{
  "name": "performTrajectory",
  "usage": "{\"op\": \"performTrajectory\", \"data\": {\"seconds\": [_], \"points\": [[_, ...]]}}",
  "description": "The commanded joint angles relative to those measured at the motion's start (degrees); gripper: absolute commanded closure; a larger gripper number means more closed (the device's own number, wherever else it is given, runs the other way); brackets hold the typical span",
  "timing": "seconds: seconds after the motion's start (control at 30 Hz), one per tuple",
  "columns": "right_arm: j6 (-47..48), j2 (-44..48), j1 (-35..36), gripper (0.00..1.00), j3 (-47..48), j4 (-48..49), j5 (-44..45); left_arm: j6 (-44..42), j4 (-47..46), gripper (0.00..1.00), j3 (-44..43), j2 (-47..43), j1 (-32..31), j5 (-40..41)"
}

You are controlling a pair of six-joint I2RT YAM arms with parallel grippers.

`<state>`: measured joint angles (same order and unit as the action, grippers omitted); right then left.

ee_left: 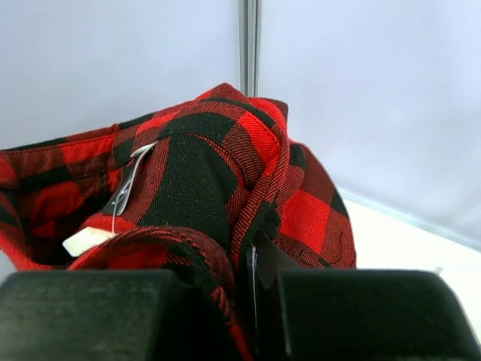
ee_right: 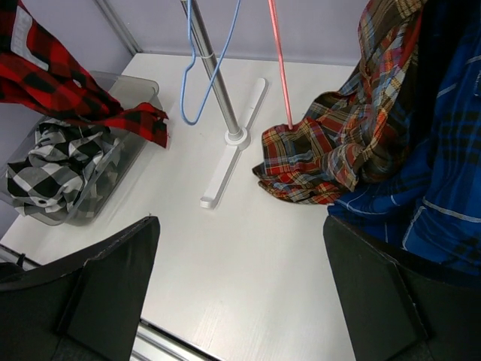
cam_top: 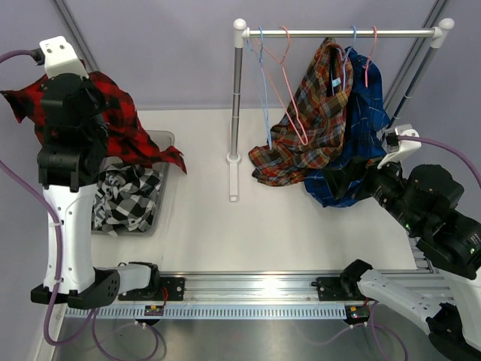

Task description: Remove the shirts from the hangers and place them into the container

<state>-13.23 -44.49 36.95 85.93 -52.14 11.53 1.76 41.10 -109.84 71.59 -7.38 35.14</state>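
Observation:
My left gripper (ee_left: 252, 280) is shut on a fold of the red-and-black check shirt (ee_left: 188, 173). It holds the shirt up at the far left, where the shirt (cam_top: 124, 131) drapes over the back of the grey container (cam_top: 162, 197). A black-and-white check shirt (cam_top: 128, 197) lies in the container. The tartan shirt (cam_top: 312, 120) and the blue shirt (cam_top: 362, 143) hang on hangers from the rail, their hems on the table. A light blue hanger (cam_top: 264, 90) and a pink hanger (cam_top: 290, 83) hang bare. My right gripper (ee_right: 240, 278) is open and holds nothing, high beside the blue shirt (ee_right: 443, 173).
The silver rail (cam_top: 338, 33) stands on a post (cam_top: 236, 98) with a white foot (cam_top: 233, 184) at mid-table. Bare white tabletop (ee_right: 248, 226) lies between the container (ee_right: 143, 90) and the tartan shirt (ee_right: 331, 150). A metal track (cam_top: 248, 289) runs along the near edge.

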Motion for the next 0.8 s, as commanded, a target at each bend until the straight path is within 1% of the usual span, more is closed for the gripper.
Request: {"op": "performTrajectory", "data": {"seconds": [0.0,0.13,0.2,0.3,0.47,0.5,0.57,0.77], "points": [[0.8,-0.6,-0.3,0.01,-0.2,2.2,-2.9,-0.8,-6.7,1.0,-6.6,-3.9,0.4,3.2],[0.2,-1.1,-0.3,0.01,0.1,2.4,-5.3,-3.1,-16.2,1.0,-8.9,-7.0,0.4,6.7],[0.3,-1.7,-0.3,0.01,0.1,2.6,-5.6,-4.3,-16.8,1.0,-13.8,-6.5,0.4,6.8],[0.6,-2.4,-0.3,0.01,0.1,3.0,-6.0,-5.0,-16.8,1.0,-17.6,-5.6,0.3,6.5],[0.8,-2.7,-0.3,0.01,-0.5,3.5,-6.0,-5.4,-18.1,1.0,-13.7,-8.3,0.3,7.4],[0.8,-2.6,-0.3,0.0,-0.7,3.6,-6.1,-6.3,-19.0,1.0,-11.2,-8.7,0.4,7.7],[0.9,-2.5,-0.3,0.01,-1.0,4.0,-6.5,-7.0,-20.5,1.0,-8.9,-9.2,0.4,8.5],[1.2,-2.4,-0.4,0.01,-0.1,3.4,-6.7,-8.0,-20.4,1.0,-7.7,-5.9,0.4,7.5]]}}
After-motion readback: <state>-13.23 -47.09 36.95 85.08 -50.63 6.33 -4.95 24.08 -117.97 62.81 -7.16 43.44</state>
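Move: Straight beneath the left hand, which already holds the red checked shirt, lies the container: its middle is about 45 cm below, 1 cm back and 2 cm to the right. The black-and-white shirt in it sits roughly 4 cm back and 3 cm right of the hand, about as low. The foot of the clothes rack's left post is some 7 cm ahead and 31 cm right. From the right hand the container is about 54 cm left, 12 cm ahead and 36 cm down. Swinging the red checked shirt up and back towards its own base, the left hand climbs about 16 cm while drawing back as far, away from over the container's middle, its fingers tipping up some 35 degrees. Near the end it turns back, coming a few centimetres forward and slightly down; the shut fingers keep their pinch on the shirt. The open right hand eases slightly left. ##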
